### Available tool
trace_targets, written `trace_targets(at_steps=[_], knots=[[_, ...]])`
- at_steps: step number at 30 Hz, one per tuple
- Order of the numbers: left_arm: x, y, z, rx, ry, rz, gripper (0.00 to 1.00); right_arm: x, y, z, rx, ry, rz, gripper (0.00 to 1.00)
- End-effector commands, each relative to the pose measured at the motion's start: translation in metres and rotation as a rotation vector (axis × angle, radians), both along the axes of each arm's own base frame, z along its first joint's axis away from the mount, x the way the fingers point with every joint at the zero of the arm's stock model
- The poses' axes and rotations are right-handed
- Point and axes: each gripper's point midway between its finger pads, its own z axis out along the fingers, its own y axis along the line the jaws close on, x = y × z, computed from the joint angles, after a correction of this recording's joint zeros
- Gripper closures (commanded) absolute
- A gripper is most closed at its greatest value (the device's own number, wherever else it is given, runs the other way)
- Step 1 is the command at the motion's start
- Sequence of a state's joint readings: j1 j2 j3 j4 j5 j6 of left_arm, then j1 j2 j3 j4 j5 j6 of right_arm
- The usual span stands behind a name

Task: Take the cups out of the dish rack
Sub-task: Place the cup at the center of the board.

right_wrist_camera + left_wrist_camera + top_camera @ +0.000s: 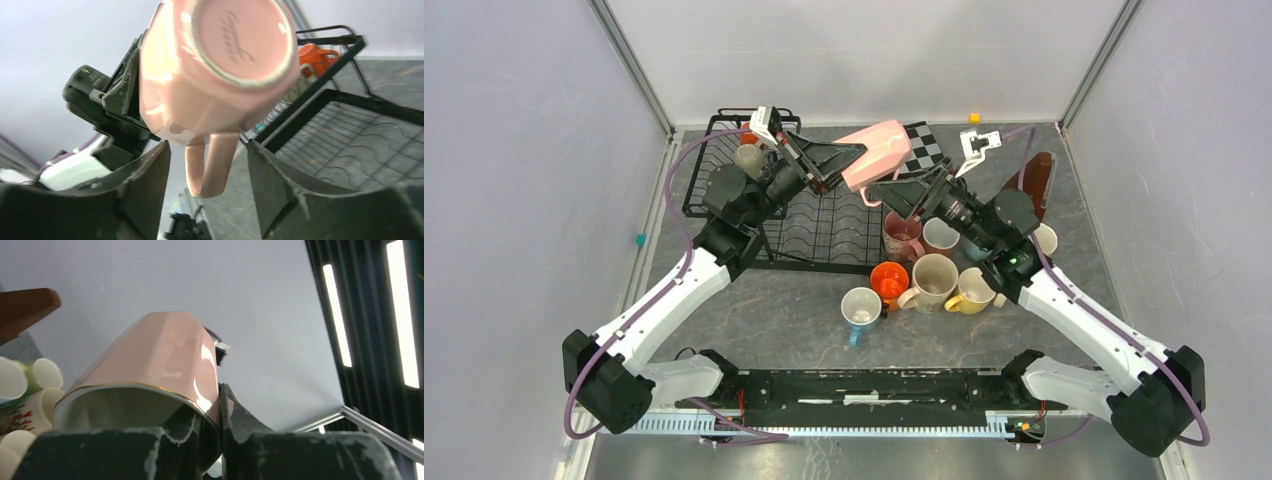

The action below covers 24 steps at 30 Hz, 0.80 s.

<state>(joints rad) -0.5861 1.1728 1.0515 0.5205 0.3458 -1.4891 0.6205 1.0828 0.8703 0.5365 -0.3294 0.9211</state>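
A pink cup [879,150] hangs tilted in the air over the right end of the black dish rack [724,130]. My left gripper [844,165] is shut on its rim [160,355], one finger inside and one outside the wall. My right gripper [207,160] stands open, its fingers on either side of the cup's handle [212,160] with gaps on both sides. An orange cup [749,135] and a cream cup [747,158] sit in the rack's far left corner. Several cups [934,278] stand on the table right of the rack.
A black-and-white checkerboard [924,145] lies behind the held cup. A brown object [1034,180] lies at the back right. A white cup with a blue handle [861,305] and an orange one [889,280] stand nearest the front. Enclosure walls close in on both sides.
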Motion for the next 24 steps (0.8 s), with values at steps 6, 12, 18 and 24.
trace_targets(at_steps=[6, 12, 18, 24], knots=[[-0.011, 0.01, 0.036, 0.16, -0.149, 0.096, 0.98, 0.004, -0.055, 0.01, -0.279, -0.135, -0.289, 0.02], [-0.021, -0.002, 0.003, 0.337, -0.13, 0.014, 0.98, -0.008, -0.108, 0.011, -0.41, -0.126, -0.48, 0.02], [-0.052, -0.016, -0.039, 0.504, -0.122, -0.087, 0.98, -0.007, -0.146, 0.007, -0.566, -0.068, -0.622, 0.02], [-0.087, -0.03, -0.085, 0.695, -0.131, -0.168, 0.98, 0.015, -0.142, -0.015, -0.713, -0.005, -0.617, 0.02]])
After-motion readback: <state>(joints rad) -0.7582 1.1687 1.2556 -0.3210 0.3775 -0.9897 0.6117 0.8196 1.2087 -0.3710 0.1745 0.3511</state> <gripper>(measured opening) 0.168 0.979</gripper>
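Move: The left hand holds the pink cup high over the table; the orange cup lies about 42 cm below that hand, some 4 cm back and 6 cm to its right. The white cup with the blue handle is about 9 cm back and straight below, the dark pink cup 8 cm ahead and 9 cm right. From the right hand, its half-open fingers still around the handle, the pink cup's middle is roughly 3 cm ahead, 3 cm left and 5 cm up. The right hand spreads its fingers fully, leaves the pink cup's handle and draws about 13 cm off to the right, nearly level, its wrist rolling right side up and turning clockwise some 35 degrees. The left hand keeps its pinch on the cup wall and, after a brief hover, lowers the cup about 11 cm while pulling back 6 cm and a little right, towards the orange and white cups, rolling its left side up by just under 40 degrees. ##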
